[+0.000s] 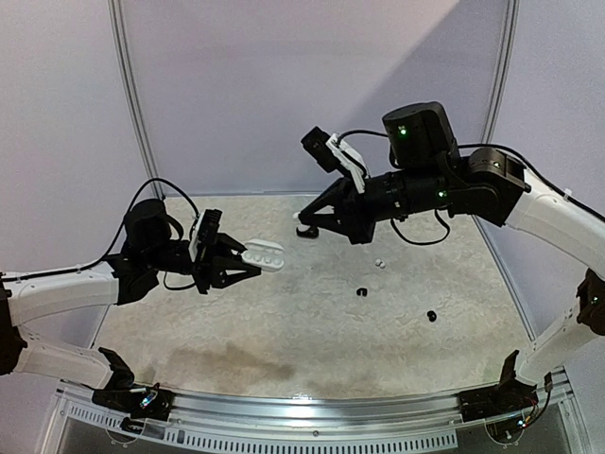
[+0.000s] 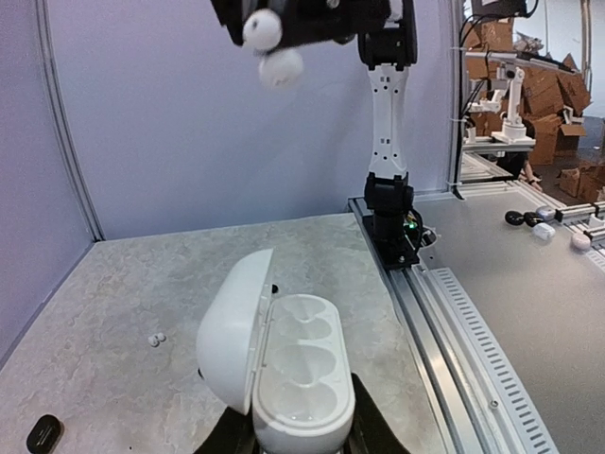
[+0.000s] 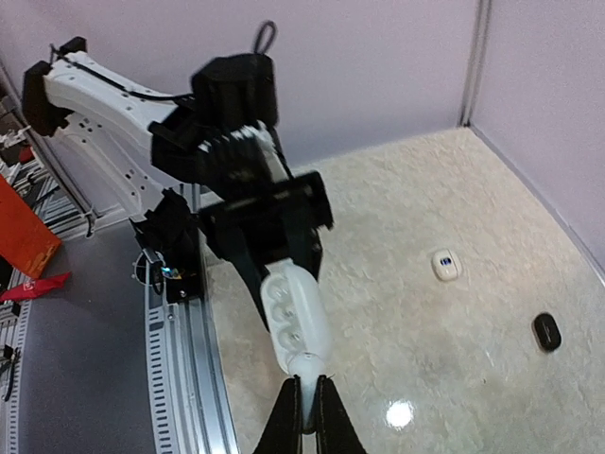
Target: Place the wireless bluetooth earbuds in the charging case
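My left gripper (image 1: 243, 261) is shut on the base of the white oval charging case (image 1: 264, 255), holding it above the table. The case's lid (image 2: 233, 326) stands open to the left, and the moulded hollows of the case (image 2: 301, 364) look empty. My right gripper (image 3: 309, 427) is shut on a white earbud (image 3: 309, 371), which hangs well higher than the case. From above, the right gripper (image 1: 304, 228) is a short way right of the case and well higher. One tiny white earbud lies on the table.
On the tabletop lie the tiny white bud (image 1: 378, 263) and two small black pieces (image 1: 360, 291) (image 1: 431, 316). The right wrist view shows a small white oval item (image 3: 445, 265) and a black one (image 3: 546, 331). A metal rail (image 1: 312, 409) runs along the near edge.
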You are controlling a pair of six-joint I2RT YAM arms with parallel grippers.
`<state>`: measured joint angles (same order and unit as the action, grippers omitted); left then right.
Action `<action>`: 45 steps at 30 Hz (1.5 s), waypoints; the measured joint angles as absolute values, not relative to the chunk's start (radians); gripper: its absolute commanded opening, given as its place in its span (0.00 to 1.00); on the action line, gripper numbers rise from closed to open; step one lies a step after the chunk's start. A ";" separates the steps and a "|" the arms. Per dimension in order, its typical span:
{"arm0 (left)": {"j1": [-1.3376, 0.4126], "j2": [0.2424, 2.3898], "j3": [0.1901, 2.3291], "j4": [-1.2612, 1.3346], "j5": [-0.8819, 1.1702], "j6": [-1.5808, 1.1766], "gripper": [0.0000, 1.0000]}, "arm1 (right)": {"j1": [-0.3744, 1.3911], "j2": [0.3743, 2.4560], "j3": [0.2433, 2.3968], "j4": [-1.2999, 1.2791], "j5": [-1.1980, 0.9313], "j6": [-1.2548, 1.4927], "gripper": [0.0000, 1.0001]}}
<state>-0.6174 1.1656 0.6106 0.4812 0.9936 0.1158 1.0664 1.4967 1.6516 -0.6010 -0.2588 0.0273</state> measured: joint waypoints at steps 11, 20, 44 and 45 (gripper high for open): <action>-0.635 1.165 0.616 0.372 1.013 0.158 0.00 | 1.211 1.761 1.979 -0.782 -0.195 -0.239 0.00; -0.651 1.163 0.625 0.318 1.008 0.195 0.00 | 1.226 1.821 2.011 -0.886 -0.156 -0.354 0.00; -0.665 1.163 0.629 0.300 0.975 0.237 0.00 | 1.230 1.896 2.040 -0.919 -0.073 -0.455 0.00; -0.665 1.163 0.629 0.300 0.971 0.237 0.00 | 1.230 1.901 2.046 -0.923 -0.067 -0.455 0.00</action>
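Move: Below and to the left of the right hand, which grips a white earbud, the open charging case stands about 6 cm left, 8 cm lower and 1 cm nearer the base. Far beneath, some 34 cm down on the table, a black case lies roughly 25 cm ahead, and a cream case about 18 cm ahead and 21 cm left. The left hand already holds the charging case, its middle about 3 cm right of that hand and 1 cm above. Swinging left with a brief rise of 2 cm, the right hand then comes down some 10 cm over the open case, drawing back slightly, while its fingers tip about 25 degrees further down and keep the earbud pinched. It brings the bud's head to the well nearest the left fingers. Meanwhile the left hand, still gripping the case, sinks about 2 cm and eases back a little, then holds. ##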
